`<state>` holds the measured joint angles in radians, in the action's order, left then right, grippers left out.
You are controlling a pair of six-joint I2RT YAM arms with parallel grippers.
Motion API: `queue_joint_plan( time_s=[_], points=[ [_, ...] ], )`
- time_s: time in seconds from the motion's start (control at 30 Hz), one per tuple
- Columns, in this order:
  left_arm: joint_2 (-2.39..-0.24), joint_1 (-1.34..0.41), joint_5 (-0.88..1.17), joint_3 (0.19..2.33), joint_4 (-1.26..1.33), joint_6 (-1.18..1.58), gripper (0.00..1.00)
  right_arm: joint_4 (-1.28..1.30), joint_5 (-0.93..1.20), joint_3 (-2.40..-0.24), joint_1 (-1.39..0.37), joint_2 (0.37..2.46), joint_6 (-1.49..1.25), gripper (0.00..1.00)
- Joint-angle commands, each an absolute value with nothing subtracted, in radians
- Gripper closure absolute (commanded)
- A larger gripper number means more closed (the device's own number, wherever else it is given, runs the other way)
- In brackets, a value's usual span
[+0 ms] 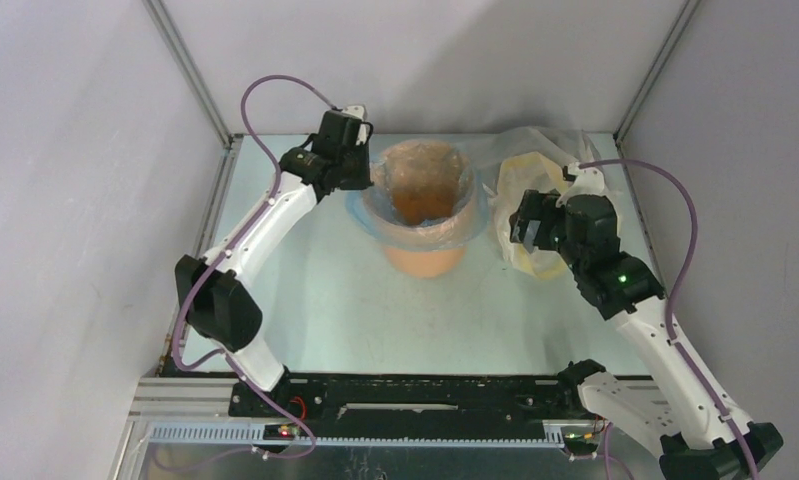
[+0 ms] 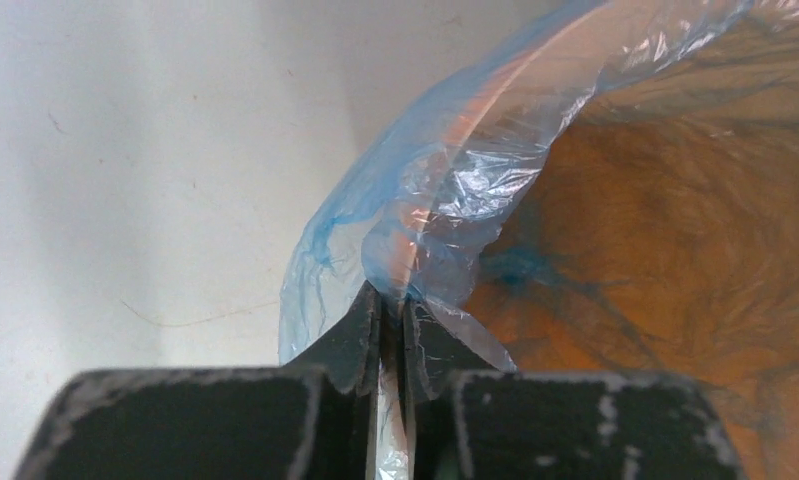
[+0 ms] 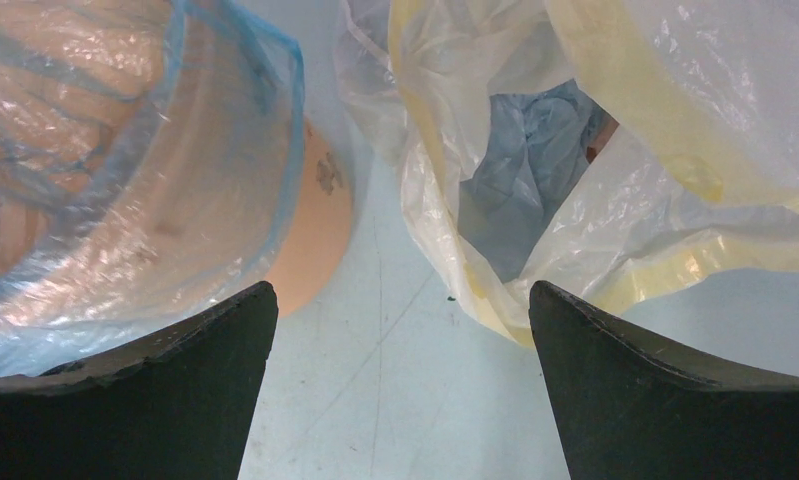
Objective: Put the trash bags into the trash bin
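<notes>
The orange-tan trash bin [image 1: 425, 258] stands at the back middle of the table, lined with a light-blue trash bag [image 1: 437, 228] folded over its rim. My left gripper [image 1: 367, 170] is at the bin's left rim, shut on the bag's edge [image 2: 415, 225] where it drapes over the rim. The bin's lined inside [image 2: 675, 250] fills the right of the left wrist view. My right gripper [image 1: 515, 225] is open and empty, high between the bin [image 3: 315, 240] and the yellowish-clear bag [image 3: 535, 260]. More light-blue film [image 3: 525, 170] lies inside that bag.
The yellowish-clear plastic bag [image 1: 540, 165] lies at the back right, close to the bin. The enclosure walls stand close on the left, back and right. The arm bases and a black rail [image 1: 415, 395] run along the near edge.
</notes>
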<state>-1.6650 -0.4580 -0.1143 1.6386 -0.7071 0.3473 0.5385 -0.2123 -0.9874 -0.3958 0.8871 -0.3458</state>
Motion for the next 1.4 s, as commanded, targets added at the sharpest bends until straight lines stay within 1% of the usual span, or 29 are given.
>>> queue_joint_plan(
  time_s=[0.0,0.07,0.17,0.27,0.37,0.47,0.63,0.7,0.77,0.83,0.9,0.97,1.07,1.13,1.17,1.3,1.37],
  points=[
    [-1.636,-0.456,-0.141,1.718,-0.699,0.332,0.82,0.428,-0.279,-0.931,-0.39,0.888,-0.385,0.0],
    [-1.628,-0.456,-0.134,1.727,-0.704,0.331,0.64,0.394,-0.267,-0.899,-0.379,0.886,-0.4,0.01],
    [-1.594,-0.456,-0.126,1.716,-0.698,0.332,0.45,0.355,-0.256,-0.859,-0.365,0.877,-0.422,0.0],
    [-1.524,-0.457,-0.097,1.652,-0.635,0.341,0.31,0.3,-0.285,-0.799,-0.352,0.842,-0.424,0.0],
    [-1.427,-0.459,-0.101,1.566,-0.581,0.347,0.18,0.144,-0.321,-0.678,-0.349,0.785,-0.356,0.0],
    [-1.275,-0.459,-0.144,1.425,-0.494,0.354,0.01,-0.035,-0.321,-0.548,-0.348,0.739,-0.246,0.0],
    [-1.039,-0.456,-0.281,1.119,-0.315,0.365,0.0,-0.179,-0.355,-0.435,-0.334,0.746,-0.158,0.0],
    [-0.967,-0.452,-0.37,0.992,-0.235,0.362,0.0,-0.214,-0.318,-0.404,-0.313,0.756,-0.129,0.0],
    [-0.906,-0.423,-0.414,0.865,-0.148,0.377,0.0,-0.304,-0.286,-0.347,-0.287,0.763,-0.114,0.01],
    [-0.855,-0.341,-0.364,0.765,-0.087,0.428,0.0,-0.448,-0.237,-0.268,-0.247,0.779,-0.098,0.02],
    [-0.816,-0.214,-0.261,0.679,-0.042,0.498,0.0,-0.617,-0.184,-0.181,-0.198,0.814,-0.079,0.05],
    [-0.78,-0.107,-0.212,0.607,-0.007,0.512,0.0,-0.753,-0.18,-0.125,-0.144,0.891,-0.107,0.06],
    [-0.736,-0.075,-0.263,0.515,0.09,0.448,0.0,-0.885,-0.131,-0.117,-0.066,1.028,-0.138,0.07],
    [-0.716,-0.075,-0.332,0.456,0.143,0.413,0.0,-0.805,-0.092,-0.17,-0.044,1.057,-0.132,0.06],
    [-0.715,-0.073,-0.353,0.429,0.176,0.396,0.0,-0.808,-0.07,-0.183,-0.043,1.077,-0.099,0.06],
    [-0.732,-0.044,-0.366,0.345,0.301,0.306,0.0,-0.848,-0.094,-0.224,-0.038,1.166,-0.044,0.04],
    [-0.751,-0.031,-0.358,0.298,0.391,0.257,0.0,-0.957,-0.117,-0.21,-0.035,1.254,-0.037,0.04]
  ],
)
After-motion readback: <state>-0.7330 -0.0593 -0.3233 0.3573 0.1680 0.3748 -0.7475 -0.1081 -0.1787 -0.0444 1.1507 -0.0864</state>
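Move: The trash bin, lined with the blue bag, has its middle about 10 cm to the right of the left hand, level fore and aft and some 12 cm below; that hand already pinches the bag's edge on the bin's left rim. The white bag with yellow bands is 36 cm to its right, 18 below. From the right hand, the grey-blue trash bag inside the white one lies roughly 10 cm ahead, 4 right and 19 below; the bin stands 20 cm left, 12 farther out and 15 below. The blue bag's edge is let go on the left rim as the left fingers open wide; that hand lifts clear about 7 cm, backs off, then swings some 20 cm left and sinks over bare table, turning counter-clockwise and tilting its fingers up. The right hand, still wide open, sinks about 18 cm and shifts rightward to the white bag's mouth, lastly edging forward and slightly up. ##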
